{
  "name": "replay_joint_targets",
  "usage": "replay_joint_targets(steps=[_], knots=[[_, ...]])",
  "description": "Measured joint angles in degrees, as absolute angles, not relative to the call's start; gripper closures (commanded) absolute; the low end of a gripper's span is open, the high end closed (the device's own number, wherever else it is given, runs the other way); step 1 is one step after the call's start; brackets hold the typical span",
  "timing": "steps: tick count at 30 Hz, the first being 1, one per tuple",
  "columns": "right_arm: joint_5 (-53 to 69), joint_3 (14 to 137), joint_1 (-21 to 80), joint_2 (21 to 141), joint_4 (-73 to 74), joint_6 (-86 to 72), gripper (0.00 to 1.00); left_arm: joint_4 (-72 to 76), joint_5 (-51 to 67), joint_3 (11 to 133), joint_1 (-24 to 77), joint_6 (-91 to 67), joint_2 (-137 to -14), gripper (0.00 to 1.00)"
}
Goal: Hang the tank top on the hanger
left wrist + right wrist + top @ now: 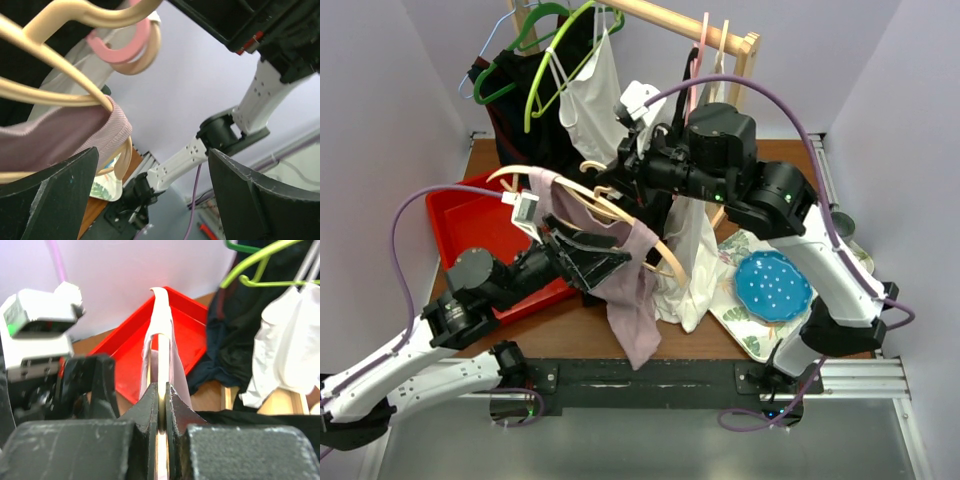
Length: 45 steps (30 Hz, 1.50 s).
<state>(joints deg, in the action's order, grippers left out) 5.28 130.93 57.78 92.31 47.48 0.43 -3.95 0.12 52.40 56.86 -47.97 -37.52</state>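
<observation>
The pale wood hanger (510, 172) is held up over the table's middle, level with the right arm. My right gripper (610, 190) is shut on its wooden hook (161, 365). The dusty-mauve tank top (638, 310) hangs on the hanger, one strap looped over the arm (162, 315), its body drooping towards the table's front. My left gripper (595, 255) is open just below the hanger, beside the fabric. In the left wrist view the wood arm (50, 95) and mauve cloth (60, 140) lie above its left finger (50, 195), with nothing between the fingers.
A red tray (460, 225) lies at the left. A wooden rack (720, 35) at the back carries green and lime hangers, black garments and a white top (590, 100). Another white garment (695, 265) hangs in the middle. A blue plate (772, 285) sits on a patterned tray at the right.
</observation>
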Motion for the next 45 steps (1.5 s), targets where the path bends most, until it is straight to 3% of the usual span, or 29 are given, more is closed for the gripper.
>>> replay_joint_targets(steps=[8,17,22,26,37,45], knots=[[-2.3,130.9,58.6,96.2,45.5,-1.8,1.0,-2.7,-11.4,49.0,59.9,-56.5,-38.7,0.09],[-6.2,130.9,59.4,99.1,45.0,-2.6,1.0,-17.2,-21.2,57.5,67.5,-65.7,-46.2,0.08],[-6.9,130.9,59.6,99.7,44.8,-2.6,1.0,-21.8,-23.9,57.5,68.0,-70.9,-48.8,0.13],[-7.0,130.9,59.7,99.7,44.4,-2.7,1.0,-20.7,-27.6,55.9,68.0,-73.5,-49.2,0.27],[-7.0,130.9,59.7,99.7,44.1,-3.8,1.0,-10.6,-30.5,51.5,68.0,-74.4,-51.3,0.45],[-7.0,130.6,59.7,99.7,44.2,-4.2,1.0,-3.4,-33.7,47.4,68.1,-73.7,-51.3,0.94]])
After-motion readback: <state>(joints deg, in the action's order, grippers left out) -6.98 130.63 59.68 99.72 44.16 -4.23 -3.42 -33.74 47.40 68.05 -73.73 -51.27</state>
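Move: The tank top's right strap, looped over the hanger's near shoulder, is about 4 cm ahead of my left hand, 8 cm to its right and 4 cm below. From that hand, the hanger's hook, still in my right fingers, is some 9 cm ahead, 2 cm right and 7 cm up. The hanger's far shoulder lies roughly 12 cm ahead, 18 cm left and 4 cm up. From my right hand the strap is about 6 cm back, 6 cm right and 11 cm below. I bring my open left hand down about 10 cm, forward about 6 and some 4 to the right, tipping its fingers about 30 degrees down and turning counter-clockwise, then close them on the strap's lower edge and the hanger arm there. My right hand keeps hold of the hanger, carries it forward, left and down about 4 cm each way, turning slightly clockwise, then holds still. ##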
